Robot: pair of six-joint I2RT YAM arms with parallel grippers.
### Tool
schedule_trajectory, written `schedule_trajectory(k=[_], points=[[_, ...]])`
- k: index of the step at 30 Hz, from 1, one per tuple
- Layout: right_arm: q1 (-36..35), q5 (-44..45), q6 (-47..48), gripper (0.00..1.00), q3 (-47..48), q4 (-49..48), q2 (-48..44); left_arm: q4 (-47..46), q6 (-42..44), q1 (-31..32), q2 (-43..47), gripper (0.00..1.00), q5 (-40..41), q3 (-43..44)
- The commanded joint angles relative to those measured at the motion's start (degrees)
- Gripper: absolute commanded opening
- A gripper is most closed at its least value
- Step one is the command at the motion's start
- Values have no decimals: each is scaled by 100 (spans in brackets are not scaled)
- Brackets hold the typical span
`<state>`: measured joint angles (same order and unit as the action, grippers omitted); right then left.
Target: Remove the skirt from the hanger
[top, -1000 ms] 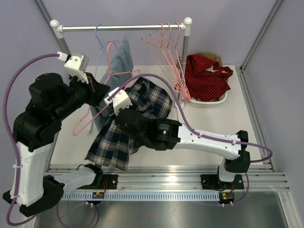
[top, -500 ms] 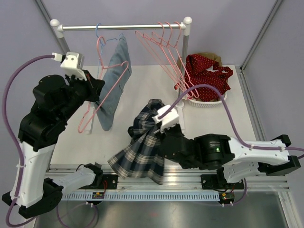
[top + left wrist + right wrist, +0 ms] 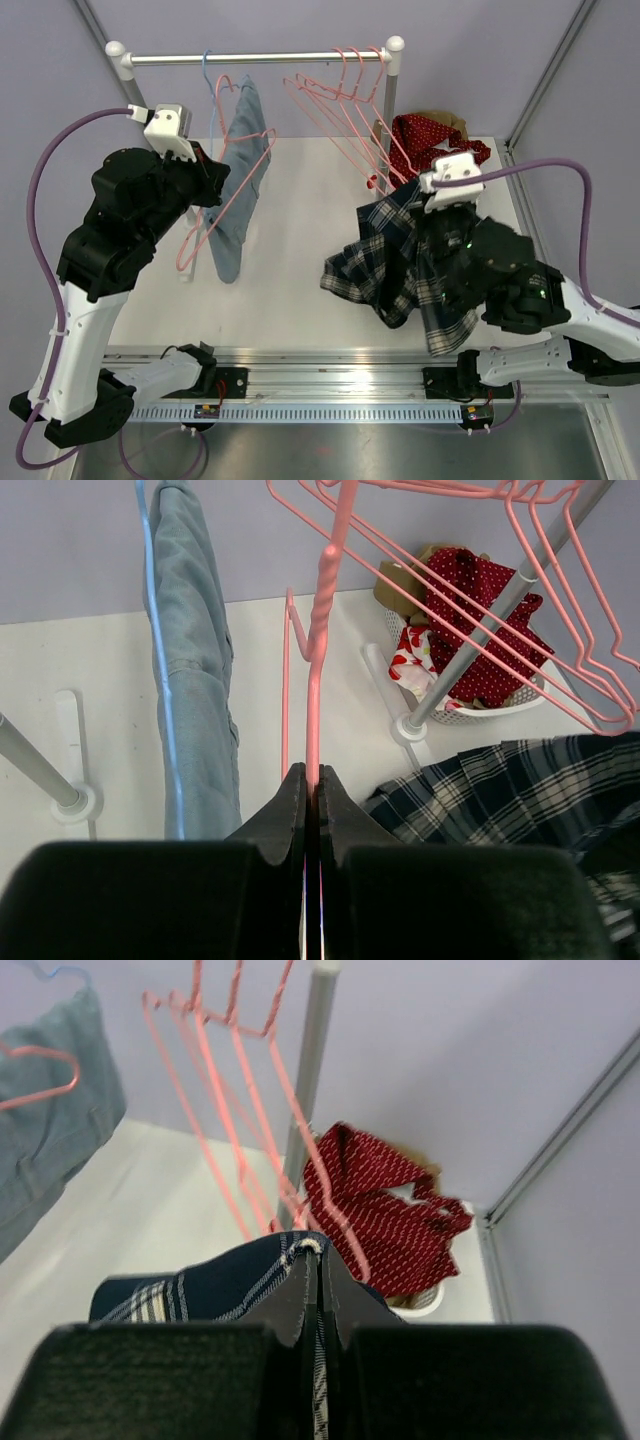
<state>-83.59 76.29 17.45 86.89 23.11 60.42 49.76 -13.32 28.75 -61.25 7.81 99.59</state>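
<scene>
The navy plaid skirt (image 3: 400,265) hangs in the air over the right half of the table, off the hanger. My right gripper (image 3: 318,1260) is shut on the skirt's top edge (image 3: 200,1285); in the top view the cloth hides its fingers. My left gripper (image 3: 312,775) is shut on the stem of a bare pink hanger (image 3: 322,600). In the top view the gripper (image 3: 212,175) holds that hanger (image 3: 205,225) up at the left, next to the hanging denim. The skirt also shows at the lower right of the left wrist view (image 3: 520,790).
A clothes rail (image 3: 260,58) spans the back. A denim garment (image 3: 235,170) hangs on a blue hanger at its left. Several empty pink hangers (image 3: 350,110) hang at its right by the post (image 3: 392,90). A white basket (image 3: 440,205) holds red dotted clothing.
My right arm swung from the table's left-middle to the right, carrying the skirt away from the pink hanger. My left gripper moved the bare hanger slightly sideways.
</scene>
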Motion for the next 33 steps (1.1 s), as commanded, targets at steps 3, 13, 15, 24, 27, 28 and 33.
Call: schedule_trajectory(k=[3, 13, 15, 24, 27, 28, 33], points=[[493, -396, 2707, 0, 1074, -2510, 337, -370, 137, 8, 43, 0, 124, -1], [642, -1414, 5345, 0, 3420, -4245, 1199, -405, 198, 8, -1, 0, 106, -71], [660, -1634, 5697, 0, 4105, -4280, 1542, -423, 207, 8, -1, 0, 89, -89], [651, -2721, 3864, 0, 5426, -2291, 1614, -502, 207, 8, 8, 0, 36, -212], [660, -3275, 2768, 0, 5058, -803, 1148, -493, 251, 8, 34, 0, 45, -247], [651, -3331, 2764, 0, 4857, -617, 1034, -476, 260, 8, 35, 0, 53, -238], [660, -1972, 6325, 0, 3275, -3866, 980, -370, 277, 8, 61, 0, 80, -186]])
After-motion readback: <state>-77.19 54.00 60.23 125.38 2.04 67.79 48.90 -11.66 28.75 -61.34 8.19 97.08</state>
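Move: The right hand already holds the plaid skirt bunched in its shut fingers. The basket it is meant for stands some 30 cm ahead of that hand, about 11 cm to its right and 39 cm lower. The empty pink hangers are roughly 18 cm ahead, 7 cm left and about level with the right hand. From the left hand, the basket is about 24 cm ahead, 44 cm to the right and 38 cm below. Up and to its right the right hand hoists the plaid skirt, climbing about 25 cm and going some 10 cm sideways while the wrist tips nose-up nearly 30 degrees and rolls slightly; it then eases down a couple of centimetres, still well above the basket's height. Its fingers keep their pinch, and the left hand, nearly still, keeps hold of the emptied pink hanger. ##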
